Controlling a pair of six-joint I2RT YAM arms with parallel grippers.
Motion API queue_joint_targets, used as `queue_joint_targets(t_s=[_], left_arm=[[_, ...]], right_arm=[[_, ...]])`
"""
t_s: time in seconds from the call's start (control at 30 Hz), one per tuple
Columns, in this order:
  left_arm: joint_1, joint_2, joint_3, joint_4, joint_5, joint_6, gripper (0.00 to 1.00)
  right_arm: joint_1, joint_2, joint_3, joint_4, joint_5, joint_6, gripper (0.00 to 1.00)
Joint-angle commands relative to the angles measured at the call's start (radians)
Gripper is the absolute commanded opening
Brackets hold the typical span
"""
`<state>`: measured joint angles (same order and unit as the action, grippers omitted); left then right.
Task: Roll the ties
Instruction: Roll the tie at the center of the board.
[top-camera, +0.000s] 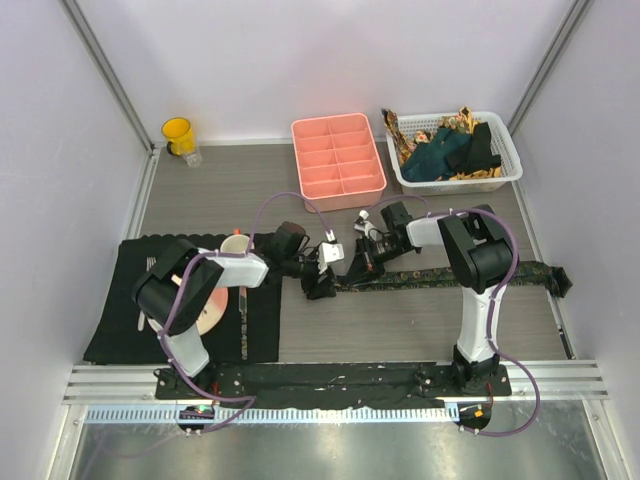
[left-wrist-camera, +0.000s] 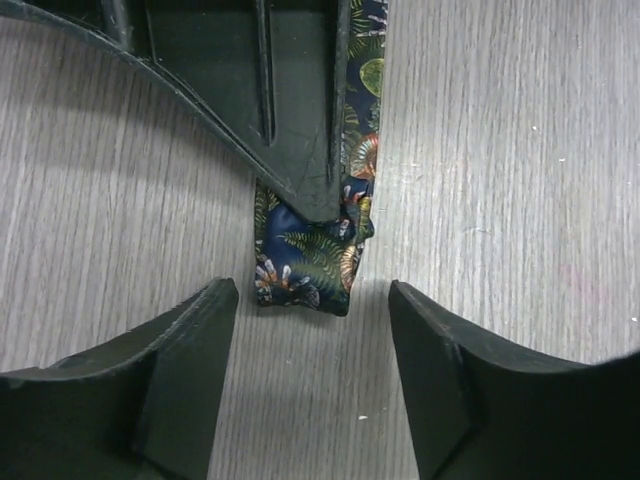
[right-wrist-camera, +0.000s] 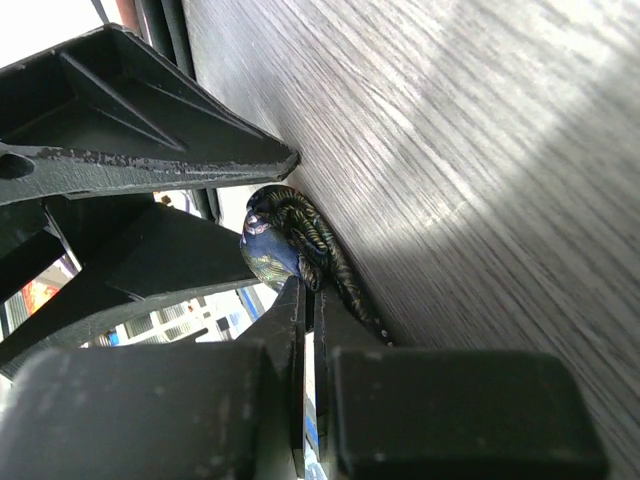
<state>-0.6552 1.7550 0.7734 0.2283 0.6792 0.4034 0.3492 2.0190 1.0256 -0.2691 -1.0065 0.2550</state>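
Note:
A dark tie (top-camera: 450, 278) with a small leafy pattern lies stretched across the table toward the right edge. Its left end (left-wrist-camera: 300, 265) is folded into a small wad. My right gripper (right-wrist-camera: 310, 290) is shut, its tips pinching the bunched tie end (right-wrist-camera: 285, 235). In the left wrist view its dark fingers (left-wrist-camera: 290, 100) lie on top of the fabric. My left gripper (left-wrist-camera: 312, 295) stands open at the folded end, with one finger (left-wrist-camera: 190, 340) on each side. In the top view both grippers meet at the tie's left end (top-camera: 335, 280).
A white basket (top-camera: 505, 135) at the back right holds more ties (top-camera: 440, 150), teal, black and gold-brown. Beside it stands a pink divided tray (top-camera: 338, 155), and a yellow cup (top-camera: 178, 135) sits at the back left. A black placemat (top-camera: 115, 310) with a plate (top-camera: 215, 312) lies under the left arm.

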Motion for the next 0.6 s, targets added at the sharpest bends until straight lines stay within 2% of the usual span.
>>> queue_joint_targets(t_s=[0.0, 0.07, 0.1, 0.2, 0.37, 0.57], left_arm=[[0.002, 0.047, 0.018, -0.061, -0.003, 0.012, 0.60], [0.000, 0.052, 0.020, -0.057, 0.013, 0.014, 0.52], [0.000, 0.046, 0.015, -0.046, 0.016, 0.015, 0.45], [-0.003, -0.004, 0.010, -0.035, 0.040, 0.014, 0.38], [-0.041, -0.055, 0.061, -0.038, 0.052, -0.029, 0.38], [-0.098, -0.016, 0.121, 0.022, 0.028, -0.112, 0.41]], right_arm=[[-0.004, 0.040, 0.011, -0.009, 0.098, -0.069, 0.01], [-0.003, 0.043, 0.010, -0.004, 0.108, -0.072, 0.01], [-0.003, 0.044, 0.008, 0.001, 0.111, -0.072, 0.01], [-0.003, 0.053, 0.010, 0.010, 0.126, -0.071, 0.01], [-0.004, 0.060, 0.002, 0.048, 0.135, -0.037, 0.01], [-0.004, 0.058, -0.007, 0.080, 0.134, -0.019, 0.01]])
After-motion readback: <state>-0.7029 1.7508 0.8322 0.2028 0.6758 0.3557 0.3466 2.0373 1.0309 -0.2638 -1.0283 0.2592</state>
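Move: The tie's rolled end lies at the left gripper's open fingertips, roughly 2 cm to the right of its hand point and 1 cm lower, level fore and aft. It pokes out some 4 cm left of the right hand point, level fore and aft and at about its height; the right fingers hold the tie there. From the left hand, the pink tray stands about 30 cm ahead and 4 cm right, the cup about 7 cm ahead and 19 cm left. Close the left gripper on the sides of the tie's rolled end until the fabric stops the fingers at a bit over half their starting gap. Then, keeping that pinch and the wrist's attitude, carry it about 2 cm right and 1.5 cm up, towards the right fingertips. Hold the right gripper still and shut on the tie. ##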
